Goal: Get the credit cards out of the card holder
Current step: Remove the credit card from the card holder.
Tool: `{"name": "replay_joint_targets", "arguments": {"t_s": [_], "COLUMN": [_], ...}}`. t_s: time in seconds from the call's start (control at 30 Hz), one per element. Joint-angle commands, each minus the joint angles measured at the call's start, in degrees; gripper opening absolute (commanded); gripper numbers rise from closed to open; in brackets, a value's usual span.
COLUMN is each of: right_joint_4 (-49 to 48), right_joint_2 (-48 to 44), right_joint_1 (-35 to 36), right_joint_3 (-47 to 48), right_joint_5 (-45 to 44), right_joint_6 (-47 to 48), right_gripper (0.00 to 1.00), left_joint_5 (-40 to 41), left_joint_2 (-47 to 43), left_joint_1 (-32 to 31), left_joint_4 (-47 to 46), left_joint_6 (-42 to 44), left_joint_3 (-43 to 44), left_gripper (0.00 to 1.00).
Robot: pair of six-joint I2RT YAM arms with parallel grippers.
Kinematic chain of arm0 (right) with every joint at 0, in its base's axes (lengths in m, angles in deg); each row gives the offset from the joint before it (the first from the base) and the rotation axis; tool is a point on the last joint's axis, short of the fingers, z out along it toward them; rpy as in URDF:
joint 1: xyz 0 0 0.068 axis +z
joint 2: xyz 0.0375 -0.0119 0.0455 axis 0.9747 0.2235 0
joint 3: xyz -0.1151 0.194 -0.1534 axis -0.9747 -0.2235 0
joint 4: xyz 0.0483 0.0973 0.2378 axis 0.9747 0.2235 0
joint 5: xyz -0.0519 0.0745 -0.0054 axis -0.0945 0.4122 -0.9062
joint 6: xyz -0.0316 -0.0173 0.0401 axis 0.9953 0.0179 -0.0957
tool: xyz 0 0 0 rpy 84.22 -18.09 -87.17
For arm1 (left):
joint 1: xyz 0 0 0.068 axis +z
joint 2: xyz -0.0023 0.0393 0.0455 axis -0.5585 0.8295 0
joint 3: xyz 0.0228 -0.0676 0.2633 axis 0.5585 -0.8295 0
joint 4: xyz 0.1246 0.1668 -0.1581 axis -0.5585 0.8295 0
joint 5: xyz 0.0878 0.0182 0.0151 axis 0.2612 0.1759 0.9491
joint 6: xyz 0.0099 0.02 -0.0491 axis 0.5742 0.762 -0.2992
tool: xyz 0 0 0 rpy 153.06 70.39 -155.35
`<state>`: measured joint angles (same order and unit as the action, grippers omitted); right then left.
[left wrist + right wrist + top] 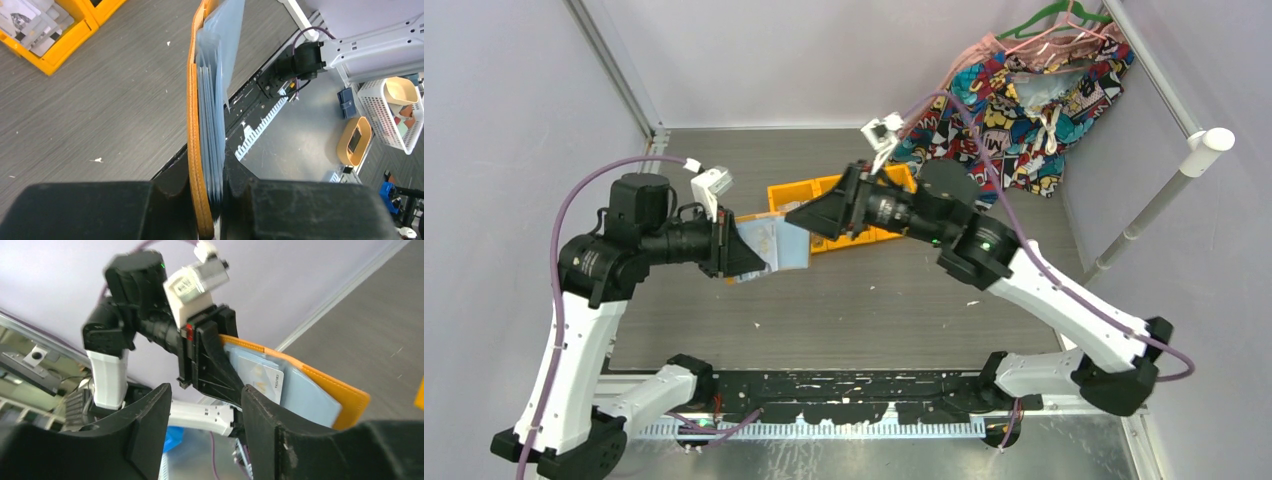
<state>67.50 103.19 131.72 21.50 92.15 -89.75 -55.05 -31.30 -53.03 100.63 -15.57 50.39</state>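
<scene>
My left gripper (207,175) is shut on the card holder (193,115), pinching its orange cover and the pale blue pockets (212,100) edge-on above the table. From the top view the card holder (786,246) stands open off the table, with the left gripper (746,256) at its left edge. A pale credit card (266,378) sits in a see-through pocket of the card holder (325,390). My right gripper (205,405) is open and empty, its right finger just in front of that card. It hovers at the holder's far right edge (794,215).
An orange bin tray (844,195) lies behind the grippers, and the bin tray (55,45) holds grey-white papery pieces. Patterned clothes on hangers (1024,90) fill the back right corner. A white basket (395,110) stands off the table.
</scene>
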Motion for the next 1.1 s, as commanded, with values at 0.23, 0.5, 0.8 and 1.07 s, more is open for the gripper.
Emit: {"name": "replay_joint_targets", "arguments": {"t_s": [0.23, 0.5, 0.8, 1.07], "right_joint_4": [-11.6, -19.0, -23.9, -28.0], "right_joint_2": [5.7, 4.8, 6.0, 7.5], "right_joint_1": [0.1, 0.1, 0.1, 0.1], "right_joint_3": [-8.2, -10.4, -10.1, -12.1], "right_joint_5": [10.3, 11.5, 14.7, 15.4], "right_joint_6": [-9.1, -11.9, -14.6, -17.2], "right_gripper": [0.57, 0.49, 0.34, 0.10], "left_joint_5": [-11.8, -20.0, -17.8, -18.4], "left_joint_2": [0.3, 2.1, 3.1, 2.9], "left_joint_1": [0.0, 0.1, 0.1, 0.9], "left_joint_4": [3.1, 6.4, 4.8, 4.0], "left_joint_6": [5.0, 4.3, 3.7, 3.6], "left_joint_3": [6.3, 8.2, 5.9, 6.1], "left_gripper": [0.07, 0.09, 0.10, 0.10]}}
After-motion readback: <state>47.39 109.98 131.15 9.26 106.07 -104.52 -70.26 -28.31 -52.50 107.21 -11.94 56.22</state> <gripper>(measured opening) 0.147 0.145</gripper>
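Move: The half-exposed card lies about 5 cm to the right hand's left, 1 cm ahead and 10 cm below. The left gripper's tips pinch the holder some 3 cm back of the card and 3 cm lower. The open blue sleeve page spreads about 4 cm to the card's right and 1 cm farther out. From the left hand, the card sits roughly 3 cm ahead, 1 cm right and 2 cm above. The right fingers end up pinching the card at the sleeve: open at first, the hand sweeps down about 10 cm and 5 cm left to the holder, tipping downward some 15 degrees, then rises 5 cm, easing slightly back, as the fingers close almost shut. Still gripping the holder, the left hand draws it 4 cm back and 3 cm up, turning clockwise. ##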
